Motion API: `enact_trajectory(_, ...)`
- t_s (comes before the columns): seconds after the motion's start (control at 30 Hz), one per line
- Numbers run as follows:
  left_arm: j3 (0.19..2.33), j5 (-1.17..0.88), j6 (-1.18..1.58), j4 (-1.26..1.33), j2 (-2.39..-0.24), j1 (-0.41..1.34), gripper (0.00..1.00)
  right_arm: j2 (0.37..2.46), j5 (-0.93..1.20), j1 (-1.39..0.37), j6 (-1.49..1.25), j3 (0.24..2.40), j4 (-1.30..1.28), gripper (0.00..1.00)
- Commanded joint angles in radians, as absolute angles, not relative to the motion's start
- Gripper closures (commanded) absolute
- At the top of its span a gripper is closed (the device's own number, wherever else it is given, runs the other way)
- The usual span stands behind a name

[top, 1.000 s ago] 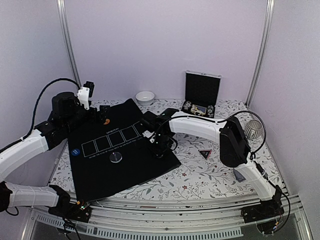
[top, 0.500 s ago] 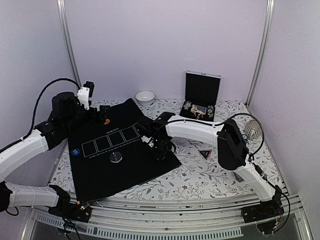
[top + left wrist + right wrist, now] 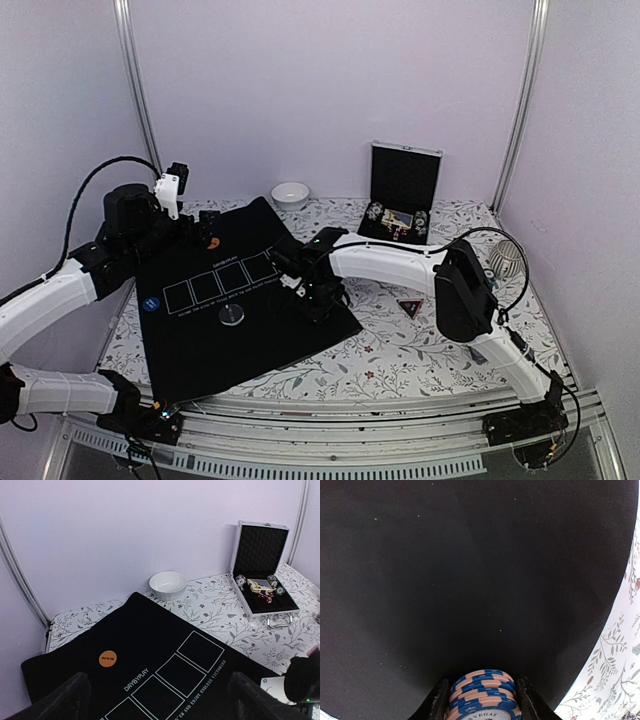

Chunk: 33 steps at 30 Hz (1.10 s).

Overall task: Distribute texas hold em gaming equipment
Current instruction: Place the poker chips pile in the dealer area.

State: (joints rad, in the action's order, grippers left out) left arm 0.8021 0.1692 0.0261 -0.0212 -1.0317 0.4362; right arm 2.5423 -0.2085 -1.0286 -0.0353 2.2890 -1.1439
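My right gripper is shut on a small stack of blue-and-peach poker chips, just above the black playing mat near its right edge. From the top view that gripper hovers over the mat's right part. My left gripper stands open and empty over the mat's far left. An orange "big blind" chip lies ahead of it. A blue chip and a round grey button lie on the mat. The black-red triangular marker sits on the floral cloth.
An open silver-edged black case with chips and cards stands at the back right. A small white bowl is behind the mat. A round silver mesh object sits by the right arm. Purple walls enclose the table.
The right arm has shifted slightly left over the mat, still holding the chip stack. The left arm has not moved.
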Motion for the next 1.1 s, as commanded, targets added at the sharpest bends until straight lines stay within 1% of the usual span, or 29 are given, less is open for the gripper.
enact_trajectory(0.0,0.787,0.168,0.014,-0.011,-1.028,0.435,0.02,2.562,-0.183,-1.033,-0.02,2.228,-1.179,0.6)
enact_trajectory(0.13,0.786,0.169,0.012,-0.011,-1.026,0.434,0.02,2.561,-0.126,-1.02,-0.017,2.22,-1.175,0.57)
enact_trajectory(0.63,0.785,0.172,0.011,-0.011,-1.026,0.434,0.02,2.549,-0.116,-1.014,-0.028,2.219,-1.178,0.47)
enact_trajectory(0.9,0.785,0.173,0.01,-0.011,-1.026,0.434,0.02,2.535,-0.124,-1.012,-0.031,2.229,-1.173,0.27)
enact_trajectory(0.93,0.785,0.173,0.009,-0.011,-1.026,0.434,0.02,2.533,-0.117,-1.012,-0.032,2.234,-1.173,0.18)
enact_trajectory(0.97,0.785,0.171,0.009,-0.011,-1.027,0.434,0.02,2.53,-0.113,-1.012,-0.033,2.241,-1.172,0.05)
enact_trajectory(1.0,0.785,0.171,0.01,-0.011,-1.027,0.435,0.02,2.524,-0.103,-1.012,-0.034,2.244,-1.169,0.0)
enact_trajectory(1.07,0.785,0.168,0.009,-0.011,-1.027,0.434,0.02,2.504,-0.071,-1.012,-0.031,2.246,-1.15,0.01)
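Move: The poker chips pile is already between my right fingers, set low on the dealer area of the black mat, whose surface is about 2 cm below the hand point. The clear disc lies level with my right hand, some 18 cm to its left; the nearest card slot is about 15 cm ahead and 8 cm left, the triangular marker about 19 cm right and 2 cm ahead. From my left hand, the pile is about 24 cm right, 4 cm back and 26 cm below. I let go of the chip pile: my right hand stays practically where it is, low over the mat with fingers pointing down, shifting only about half a centimetre. The fingers ease apart slowly at first, then spread quickly from less than half open to fully open, coming off both sides of the pile. ##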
